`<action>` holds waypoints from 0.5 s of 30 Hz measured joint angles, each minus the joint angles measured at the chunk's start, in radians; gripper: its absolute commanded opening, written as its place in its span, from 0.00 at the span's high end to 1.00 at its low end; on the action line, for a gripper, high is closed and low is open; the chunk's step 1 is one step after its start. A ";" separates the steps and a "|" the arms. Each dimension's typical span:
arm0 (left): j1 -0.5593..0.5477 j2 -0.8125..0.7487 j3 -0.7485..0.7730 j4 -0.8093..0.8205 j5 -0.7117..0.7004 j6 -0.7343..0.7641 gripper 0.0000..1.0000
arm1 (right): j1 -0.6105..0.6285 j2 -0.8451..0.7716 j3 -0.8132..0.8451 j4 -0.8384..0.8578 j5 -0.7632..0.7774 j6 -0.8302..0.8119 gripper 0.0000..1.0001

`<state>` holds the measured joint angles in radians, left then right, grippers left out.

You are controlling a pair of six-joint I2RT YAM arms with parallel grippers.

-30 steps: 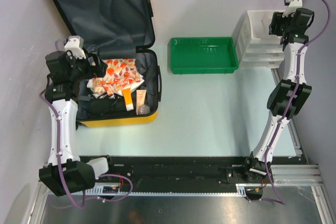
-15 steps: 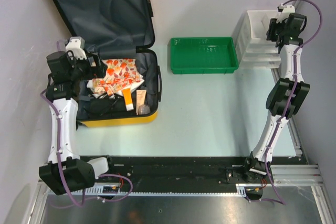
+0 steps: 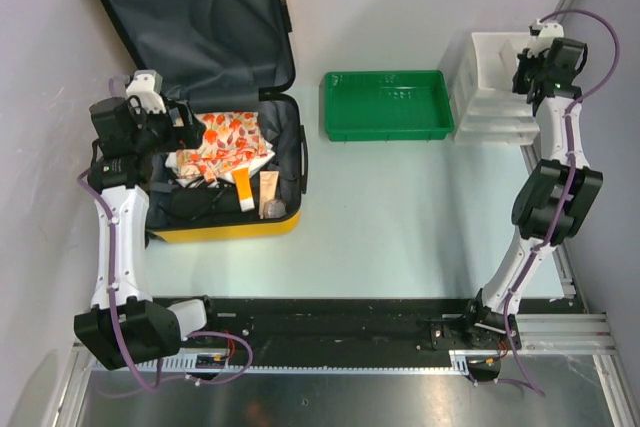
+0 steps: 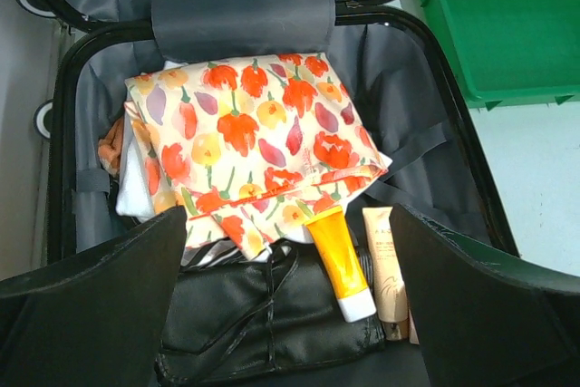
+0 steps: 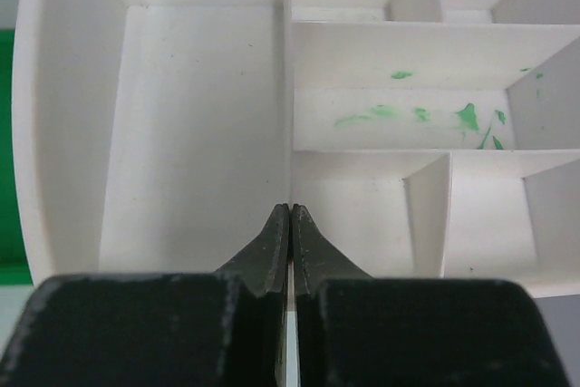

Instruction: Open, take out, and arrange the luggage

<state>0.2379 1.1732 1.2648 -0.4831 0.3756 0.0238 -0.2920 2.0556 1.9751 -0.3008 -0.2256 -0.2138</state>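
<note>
The yellow luggage (image 3: 225, 229) lies open at the far left, its grey-lined lid (image 3: 190, 17) raised at the back. Its lower half holds a floral pouch (image 4: 254, 142), a yellow tube (image 4: 340, 260), a beige tube (image 4: 388, 265) and a black pouch (image 4: 263, 314). My left gripper (image 3: 185, 117) hovers open over these contents, nothing between its fingers (image 4: 91, 305). My right gripper (image 5: 290, 213) is shut above the white organizer (image 5: 199, 133), its tips in line with a divider wall; whether they pinch it I cannot tell.
A green tray (image 3: 385, 105) stands between the luggage and the white organizer (image 3: 490, 82) at the far right. The luggage's black rim (image 4: 453, 133) and a corner of the green tray (image 4: 507, 24) show in the left wrist view.
My right gripper has closed from partly open to shut and shifted slightly over the organizer. The left arm and the luggage contents have not moved.
</note>
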 measured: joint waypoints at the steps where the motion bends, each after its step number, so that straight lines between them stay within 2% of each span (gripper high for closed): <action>1: 0.000 0.000 0.000 0.000 0.002 0.000 0.02 | -0.002 -0.031 -0.041 0.000 0.000 0.000 1.00; 12: 0.000 -0.001 -0.006 0.002 0.027 0.001 0.01 | -0.027 -0.468 -0.495 -0.046 0.006 -0.014 1.00; 15: 0.000 -0.007 -0.023 0.002 0.031 0.005 0.00 | -0.034 -0.573 -0.572 -0.079 0.012 -0.017 1.00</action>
<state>0.2379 1.1660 1.2415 -0.4816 0.4068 0.0288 -0.3260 1.4830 1.4033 -0.3798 -0.2138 -0.2306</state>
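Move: Shut on the front part of the white organizer's central divider, the right hand has the organizer's middle about 7 cm ahead, 2 cm to its right and 13 cm below. The open table it is being pulled onto lies some 15 cm back, 3 cm left and 24 cm down. The green tray sits about 35 cm left, 8 cm ahead and 21 cm below. From the left hand, the organizer is roughly 25 cm ahead, 93 cm right and 17 cm lower. Keeping its pinch on the divider wall, the right hand drags the white organizer straight back towards the robot by about 15 cm, drifting some 3 cm to the left, gathering speed and still travelling at the end. The fingers stay shut, and the wrist tips down only about 5 degrees. ##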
